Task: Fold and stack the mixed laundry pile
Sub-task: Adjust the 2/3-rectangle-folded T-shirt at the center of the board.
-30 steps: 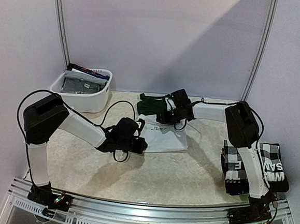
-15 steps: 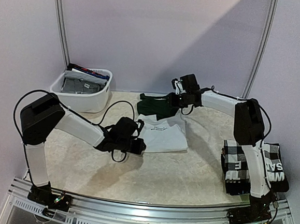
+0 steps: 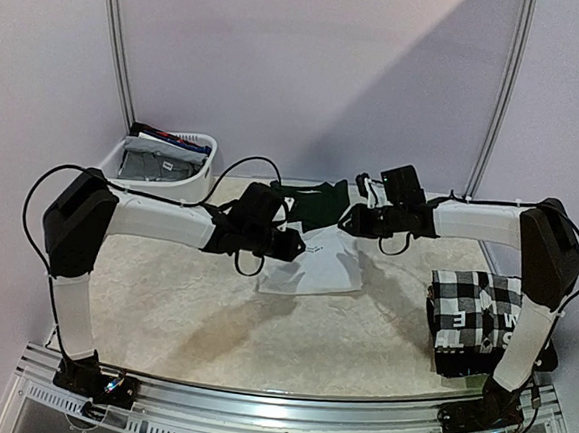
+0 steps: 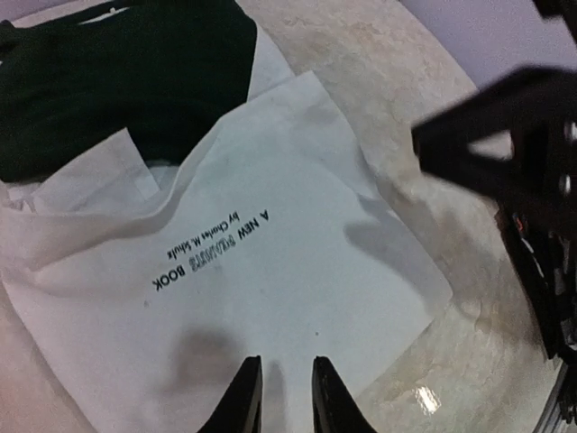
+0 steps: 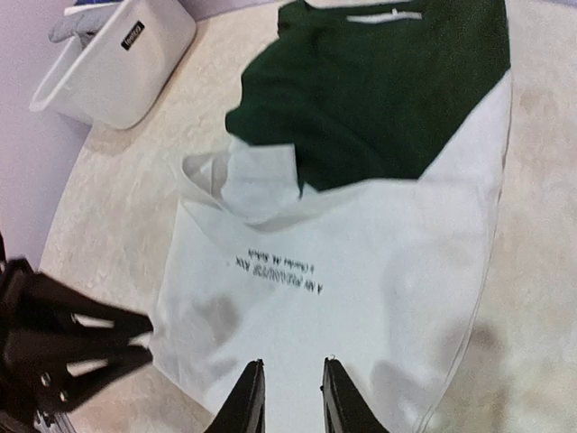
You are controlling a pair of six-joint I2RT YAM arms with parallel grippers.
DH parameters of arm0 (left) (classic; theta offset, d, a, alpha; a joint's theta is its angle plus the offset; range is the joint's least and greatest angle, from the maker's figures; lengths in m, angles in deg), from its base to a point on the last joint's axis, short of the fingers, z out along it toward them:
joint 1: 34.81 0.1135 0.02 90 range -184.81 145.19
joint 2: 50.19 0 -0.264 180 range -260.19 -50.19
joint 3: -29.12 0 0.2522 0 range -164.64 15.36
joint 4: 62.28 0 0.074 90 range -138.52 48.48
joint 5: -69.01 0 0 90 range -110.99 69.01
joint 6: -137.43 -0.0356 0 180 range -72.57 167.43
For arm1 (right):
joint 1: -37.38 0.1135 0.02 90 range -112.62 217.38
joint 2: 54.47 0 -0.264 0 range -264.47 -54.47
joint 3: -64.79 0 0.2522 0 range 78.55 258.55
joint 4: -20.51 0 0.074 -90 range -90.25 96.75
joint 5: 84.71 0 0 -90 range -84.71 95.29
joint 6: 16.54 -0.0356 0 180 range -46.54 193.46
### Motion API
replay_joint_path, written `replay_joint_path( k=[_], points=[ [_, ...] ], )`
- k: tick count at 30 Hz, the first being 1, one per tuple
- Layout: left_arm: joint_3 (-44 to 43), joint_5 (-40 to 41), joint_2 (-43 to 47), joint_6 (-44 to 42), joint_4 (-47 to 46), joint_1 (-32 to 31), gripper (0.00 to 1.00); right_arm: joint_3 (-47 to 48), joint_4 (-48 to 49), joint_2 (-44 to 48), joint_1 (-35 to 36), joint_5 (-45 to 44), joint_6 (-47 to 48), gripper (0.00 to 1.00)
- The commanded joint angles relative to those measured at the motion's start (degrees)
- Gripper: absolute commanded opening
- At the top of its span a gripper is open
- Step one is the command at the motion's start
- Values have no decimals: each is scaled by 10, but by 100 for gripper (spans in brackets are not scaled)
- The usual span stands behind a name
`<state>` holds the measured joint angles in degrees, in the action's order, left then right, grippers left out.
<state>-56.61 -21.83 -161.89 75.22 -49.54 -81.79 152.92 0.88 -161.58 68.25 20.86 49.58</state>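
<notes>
A white cloth (image 3: 318, 266) with a dark green part (image 3: 313, 204) lies spread at mid-table, with small black lettering (image 4: 212, 248) on it. My left gripper (image 3: 293, 247) hovers over its left edge. In the left wrist view its fingers (image 4: 279, 397) stand slightly apart above the white cloth (image 4: 297, 298), holding nothing. My right gripper (image 3: 348, 221) hangs at the cloth's right side; its fingers (image 5: 290, 397) are also narrowly open and empty over the cloth (image 5: 361, 271). A folded black-and-white checkered shirt (image 3: 472, 297) tops a stack at the right, over a black piece (image 3: 549, 354).
A white plastic basket (image 3: 176, 196) holding grey and blue garments stands at the back left, also in the right wrist view (image 5: 117, 63). Each gripper shows in the other's wrist view, close across the cloth. The right upper arm passes above the stack.
My left gripper has moved from the cloth's front-left corner up and back to its left edge. The right gripper has swung up and to the right, narrowing its jaws.
</notes>
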Motion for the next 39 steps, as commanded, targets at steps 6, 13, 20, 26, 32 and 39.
replay_joint_path(
  k=[6,13,20,26,32,39],
  points=[
    [-120,-46,-103,-41,95,38,20,-132,50,71,17,34,-30,16],
    [-176,-59,-159,-68,138,40,19,-160,83,54,18,55,-39,10],
    [-205,-49,-195,-71,149,63,18,-186,112,39,21,82,-49,7],
    [-217,-63,-199,-84,155,91,18,-194,114,9,25,79,-55,5],
    [-240,-78,-216,-97,170,117,18,-216,105,9,25,53,-56,4],
    [-250,-89,-228,-105,170,152,18,-241,95,12,25,38,-70,3]
  ],
)
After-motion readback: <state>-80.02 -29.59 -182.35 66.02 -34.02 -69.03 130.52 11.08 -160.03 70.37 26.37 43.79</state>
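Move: Left hand: the far-left corner of the white folded panel lies about 10 cm ahead, 5 cm left and 8 cm below; the black print is 7 cm ahead and 1 cm right, the dark green part some 24 cm ahead and 2 cm right. Right hand: the panel's near-right corner is about 12 cm back, 4 cm right and 12 cm below; the print sits 3 cm ahead, 8 cm left, the green part 18 cm ahead, 8 cm left. Lower the left gripper about 7 cm while easing forward, then slide it level, forward and to the left, to the far-left part of the fold, fingers kept slightly open. Meanwhile draw the right gripper back some 9 cm and down 10 cm to the panel's near-right corner, tipping it about 15 degrees steeper and shutting its fingers, tips brought onto the cloth. ##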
